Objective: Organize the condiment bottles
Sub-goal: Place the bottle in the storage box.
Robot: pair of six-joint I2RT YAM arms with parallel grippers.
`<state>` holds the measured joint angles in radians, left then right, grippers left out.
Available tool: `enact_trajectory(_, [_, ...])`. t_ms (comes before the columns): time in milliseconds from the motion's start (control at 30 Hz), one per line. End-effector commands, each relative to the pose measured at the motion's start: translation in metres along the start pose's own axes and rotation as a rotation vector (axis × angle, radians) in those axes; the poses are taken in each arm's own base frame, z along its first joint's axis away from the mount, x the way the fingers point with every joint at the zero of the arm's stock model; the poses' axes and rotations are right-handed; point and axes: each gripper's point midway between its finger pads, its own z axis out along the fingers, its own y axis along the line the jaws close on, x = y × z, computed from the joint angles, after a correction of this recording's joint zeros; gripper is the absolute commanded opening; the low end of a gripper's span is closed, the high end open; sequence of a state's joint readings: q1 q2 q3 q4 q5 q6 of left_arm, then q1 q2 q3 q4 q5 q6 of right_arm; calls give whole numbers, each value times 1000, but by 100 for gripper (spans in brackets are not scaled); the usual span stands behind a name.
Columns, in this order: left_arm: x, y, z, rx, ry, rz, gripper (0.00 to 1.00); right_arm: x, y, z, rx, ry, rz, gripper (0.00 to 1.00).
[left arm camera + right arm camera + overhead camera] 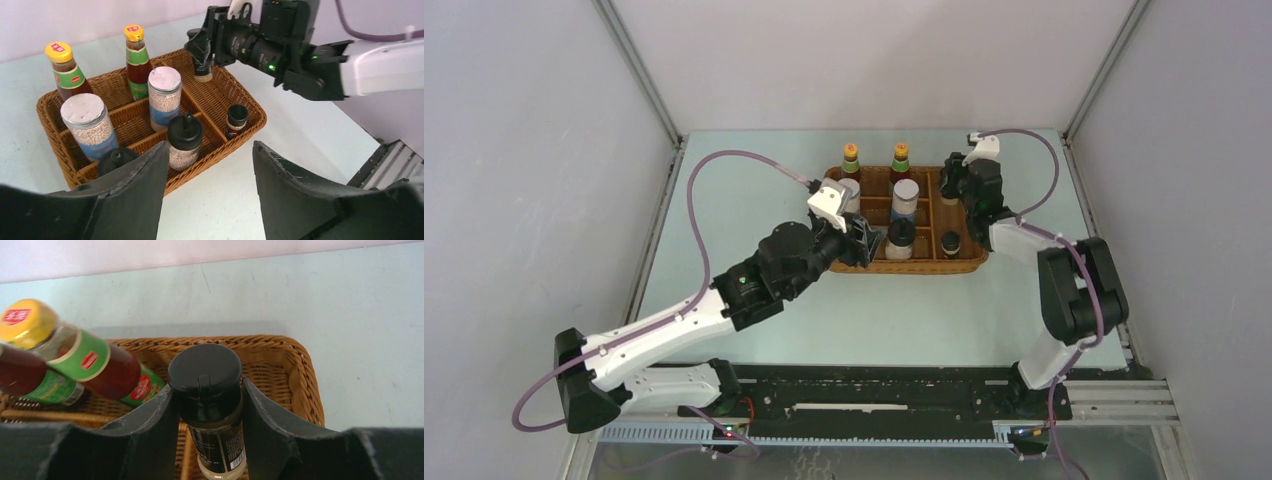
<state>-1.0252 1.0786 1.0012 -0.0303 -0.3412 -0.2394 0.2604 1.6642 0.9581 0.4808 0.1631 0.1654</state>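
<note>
The brown wicker tray (924, 266) holds two yellow-capped dark sauce bottles (67, 70) (136, 60) at the back, two silver-topped shakers (90, 125) (164, 95), two white black-capped bottles (184, 140) (116, 159) and one tiny dark bottle (237, 119) at the front right. My right gripper (207, 387) is shut on a taller dark bottle (205, 370), upright over the tray's back right compartment (202, 70). I cannot tell whether it touches the tray's floor. My left gripper (210, 150) is open and empty, high above the table near the tray.
The tray has wicker dividers (200, 107). The right arm (300, 55) reaches over the tray's far right corner. Bare table lies in front of the tray (874, 320) and right of it (310, 125). Grey walls stand on both sides.
</note>
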Motion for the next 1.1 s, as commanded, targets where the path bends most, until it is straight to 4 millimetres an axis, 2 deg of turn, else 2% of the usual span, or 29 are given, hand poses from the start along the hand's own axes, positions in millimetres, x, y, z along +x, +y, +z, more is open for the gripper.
enact_trajectory(0, [-26, -6, -2, 42, -162, -74, 67, -50, 9, 26, -75, -167, 55, 0])
enact_trajectory(167, [-22, -13, 1, 89, -183, -90, 67, -39, -3, 53, -55, -142, 48, 0])
enact_trajectory(367, [-26, -18, 1, 120, -215, -91, 66, -31, -17, 71, -15, -102, 42, 0])
enact_trajectory(567, [-26, -19, 1, 126, -222, -86, 67, -27, -24, 82, 22, -60, 38, 0])
enact_trajectory(867, [-26, -19, 0, 127, -230, -84, 67, -9, -31, 89, 85, 40, 44, 0])
enact_trajectory(1067, [-27, -19, -2, 133, -233, -73, 66, -3, -27, 90, 99, 89, 66, 0])
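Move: The right hand holds the black-capped bottle over the storage box's right-hand compartment; the free spot at the far end lies about 8 cm ahead of it, 2 cm to the right and 15 cm down. The nearer sauce bottle stands some 7 cm ahead and 11 cm left, the nearer white-lidded jar 2 cm back and 10 cm left, the small black-capped jar 12 cm straight back. From the left hand, that spot is about 32 cm ahead, 20 cm right and 30 cm down. Keeping its grip around the top of the black-capped bottle, the right hand carries it about 8 cm forward and slightly right, towards the far end of the right-hand compartment. It slows over that end and dips further, nearly 4 cm lower in all, as the fingers tip down some 5 degrees. The empty left hand, fingers still open, rolls slightly and drifts a couple of centimetres up and right. ##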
